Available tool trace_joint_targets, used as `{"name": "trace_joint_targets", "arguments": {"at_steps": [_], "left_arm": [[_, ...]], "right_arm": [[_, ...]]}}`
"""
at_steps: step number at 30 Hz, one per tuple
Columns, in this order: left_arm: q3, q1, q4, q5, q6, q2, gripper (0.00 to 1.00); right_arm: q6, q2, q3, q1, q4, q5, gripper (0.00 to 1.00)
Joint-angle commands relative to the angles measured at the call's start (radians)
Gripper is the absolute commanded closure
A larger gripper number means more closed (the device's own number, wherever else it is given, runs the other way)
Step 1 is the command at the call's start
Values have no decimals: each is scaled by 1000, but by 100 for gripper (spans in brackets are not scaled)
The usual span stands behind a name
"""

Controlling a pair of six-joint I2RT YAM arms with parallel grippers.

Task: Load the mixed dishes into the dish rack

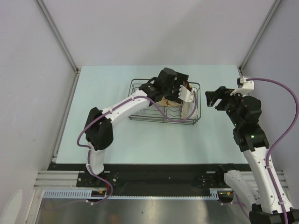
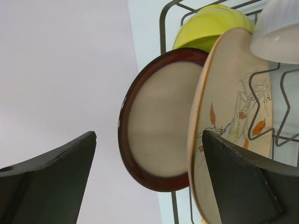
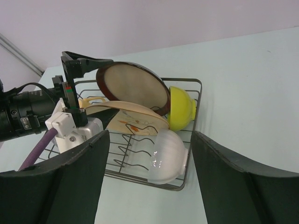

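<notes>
The black wire dish rack (image 1: 140, 84) sits mid-table. In the right wrist view the rack (image 3: 189, 154) holds the dark-red-rimmed cream dish (image 3: 133, 86) on edge, the floral plate (image 3: 135, 119) leaning in front of it, the lime green bowl (image 3: 182, 107), a white bowl (image 3: 166, 156) on its side and the pale yellow mug (image 3: 91, 100). My left gripper (image 1: 183, 91) hangs over the rack, open, its jaws (image 2: 149, 135) wide on either side of the red-rimmed dish (image 2: 161, 119) without touching it. My right gripper (image 1: 211, 99) is open and empty, just right of the rack. The saucer is not visible.
The left arm (image 1: 126, 105) stretches across the rack's near-left side. Grey enclosure walls (image 1: 32, 93) stand at the left, back and right. Bare pale table (image 1: 103, 135) lies in front of and left of the rack.
</notes>
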Motion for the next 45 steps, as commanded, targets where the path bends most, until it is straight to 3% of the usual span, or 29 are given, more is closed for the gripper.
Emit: {"name": "trace_joint_targets", "arguments": {"at_steps": [1, 10, 16, 17, 19, 22, 23, 25, 28, 34, 45], "left_arm": [[16, -2, 67, -23, 12, -56, 0], [103, 26, 56, -65, 3, -122, 0], [190, 76, -120, -118, -209, -246, 0], [187, 93, -149, -121, -247, -270, 0], [171, 112, -256, -128, -368, -348, 0], [47, 145, -350, -126, -538, -494, 0], [-58, 158, -362, -118, -571, -543, 0], [-239, 158, -335, -144, -643, -679, 0], [-396, 167, -301, -158, -718, -799, 0], [-520, 190, -344, -124, -864, -864, 0], [-498, 207, -395, -92, -995, -837, 0]], "right_arm": [[11, -5, -1, -5, 6, -14, 25], [-26, 21, -1, -5, -29, -30, 20], [-18, 41, -1, 0, -81, -33, 15], [-3, 45, -1, 0, -88, -30, 3], [20, 51, -1, 3, -120, -36, 0], [55, 59, -1, 31, -166, -46, 0], [55, 61, -1, 67, -178, -27, 0], [48, 61, -1, 124, -203, 36, 0], [31, 59, -1, 233, -212, 108, 0], [54, 77, 15, 314, -230, 142, 0], [58, 74, 61, 472, -319, 305, 0]]}}
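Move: The left hand is wide open astride the upper rim of the patterned plate, whose middle lies about 8 cm below, 3 cm back and 4 cm left. The dark-rimmed plate is some 5 cm ahead, 3 cm left; the white bowl roughly 9 cm back, 6 cm right; the glass some 8 cm back, 20 cm left. From the right hand the white bowl is roughly 6 cm ahead, 6 cm left and 22 cm down; the patterned plate, 12 cm ahead, 15 cm left. Coming free of the patterned plate's rim, the already open left fingers rise about 16 cm and swing left and back, over the rack, then sink nearly as far beyond the glass, turning counter-clockwise and tipping down. The right hand sinks some 9 cm towards the white bowl, drifting left and back, tipping down about 20 degrees and opening fully. ##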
